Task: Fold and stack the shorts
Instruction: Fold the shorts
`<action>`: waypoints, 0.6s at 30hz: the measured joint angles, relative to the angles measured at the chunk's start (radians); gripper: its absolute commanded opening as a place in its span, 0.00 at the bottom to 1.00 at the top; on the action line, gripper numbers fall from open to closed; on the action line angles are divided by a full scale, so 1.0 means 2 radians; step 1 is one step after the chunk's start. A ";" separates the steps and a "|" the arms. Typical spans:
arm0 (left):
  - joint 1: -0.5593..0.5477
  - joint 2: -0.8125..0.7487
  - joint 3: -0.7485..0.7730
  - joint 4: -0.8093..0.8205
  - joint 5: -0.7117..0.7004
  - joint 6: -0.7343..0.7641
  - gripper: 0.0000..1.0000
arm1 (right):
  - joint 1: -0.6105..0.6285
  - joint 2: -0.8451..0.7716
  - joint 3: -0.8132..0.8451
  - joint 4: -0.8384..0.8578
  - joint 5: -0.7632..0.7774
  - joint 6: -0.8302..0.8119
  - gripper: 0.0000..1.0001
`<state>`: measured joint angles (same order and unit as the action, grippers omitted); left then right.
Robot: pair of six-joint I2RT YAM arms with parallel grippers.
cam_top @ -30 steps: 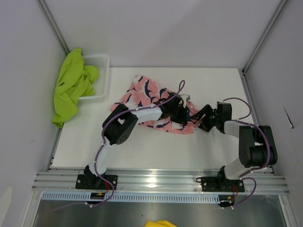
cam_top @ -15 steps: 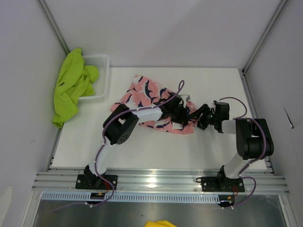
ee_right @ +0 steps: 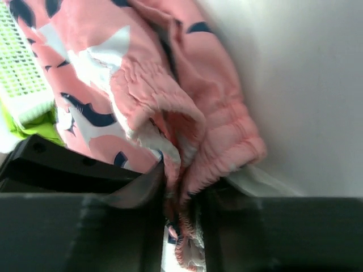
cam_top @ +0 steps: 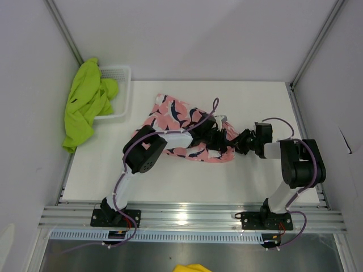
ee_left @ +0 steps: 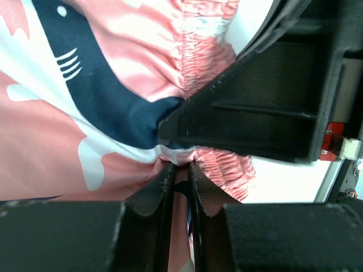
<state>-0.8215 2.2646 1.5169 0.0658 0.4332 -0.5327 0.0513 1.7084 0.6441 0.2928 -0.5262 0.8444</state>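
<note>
The pink shark-print shorts (cam_top: 178,113) lie crumpled in the middle of the table. My left gripper (cam_top: 218,140) is shut on a fold of the pink shorts (ee_left: 113,102) near the gathered waistband. My right gripper (cam_top: 235,141) is shut on the pink shorts' waistband (ee_right: 221,136), right beside the left gripper. The two grippers nearly touch at the shorts' right end. The lime green shorts (cam_top: 85,102) hang over the white basket (cam_top: 119,73) at the back left, apart from both grippers.
The white mesh basket also shows at the left of the right wrist view (ee_right: 22,73). Grey walls close in the table on three sides. A metal rail (cam_top: 193,215) runs along the near edge. Bare white tabletop (cam_top: 187,181) lies in front of the shorts.
My right gripper has moved left, closer to the left gripper. The pink shorts have bunched up and their far corner has shifted a little left.
</note>
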 measured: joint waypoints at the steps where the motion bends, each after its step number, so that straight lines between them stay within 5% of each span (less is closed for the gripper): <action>1: 0.000 -0.001 -0.001 0.001 0.000 0.000 0.18 | 0.000 0.001 0.001 -0.006 0.004 -0.002 0.10; 4: 0.000 -0.008 -0.011 0.004 0.000 0.001 0.18 | 0.001 0.001 0.015 -0.043 0.013 -0.014 0.00; 10: 0.021 -0.088 -0.113 0.046 0.001 -0.009 0.20 | 0.006 0.001 0.107 -0.186 0.040 -0.084 0.00; 18: 0.113 -0.190 -0.241 0.157 -0.004 -0.055 0.20 | -0.018 -0.013 0.161 -0.312 0.052 -0.169 0.00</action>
<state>-0.5957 1.8847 1.0355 0.3794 0.4248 -0.6434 0.0147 1.6825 0.9668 -0.3305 -0.4213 0.5072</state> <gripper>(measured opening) 0.197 0.115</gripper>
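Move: The gathered elastic edge at the right end of the shorts already lies between the right hand's half-shut fingers, within 1 cm of level and about 1 cm lower. For the left hand, whose closed tips are on the cloth beside it, that edge lies some 3 cm to the right. From the left hand, the middle of the shorts lies about 18 cm left and 10 cm ahead, and their far left corner about 28 cm left and 25 cm ahead, both some 2 cm lower. The right fingers close promptly on the bunched elastic edge and pinch it; after a slight dip and a small jog forward and back, the right hand draws it about 4 cm to the right and some 2 cm up, rolling its left side down about 15 degrees. Meanwhile the left hand comes free of the cloth with its fingers still nearly shut, starting slowly and then sweeping about 12 cm left and 6 cm up, swinging some 4 cm forward at the end, away from the right gripper and over the body of the shorts, while turning roughly 15 degrees counter-clockwise. ##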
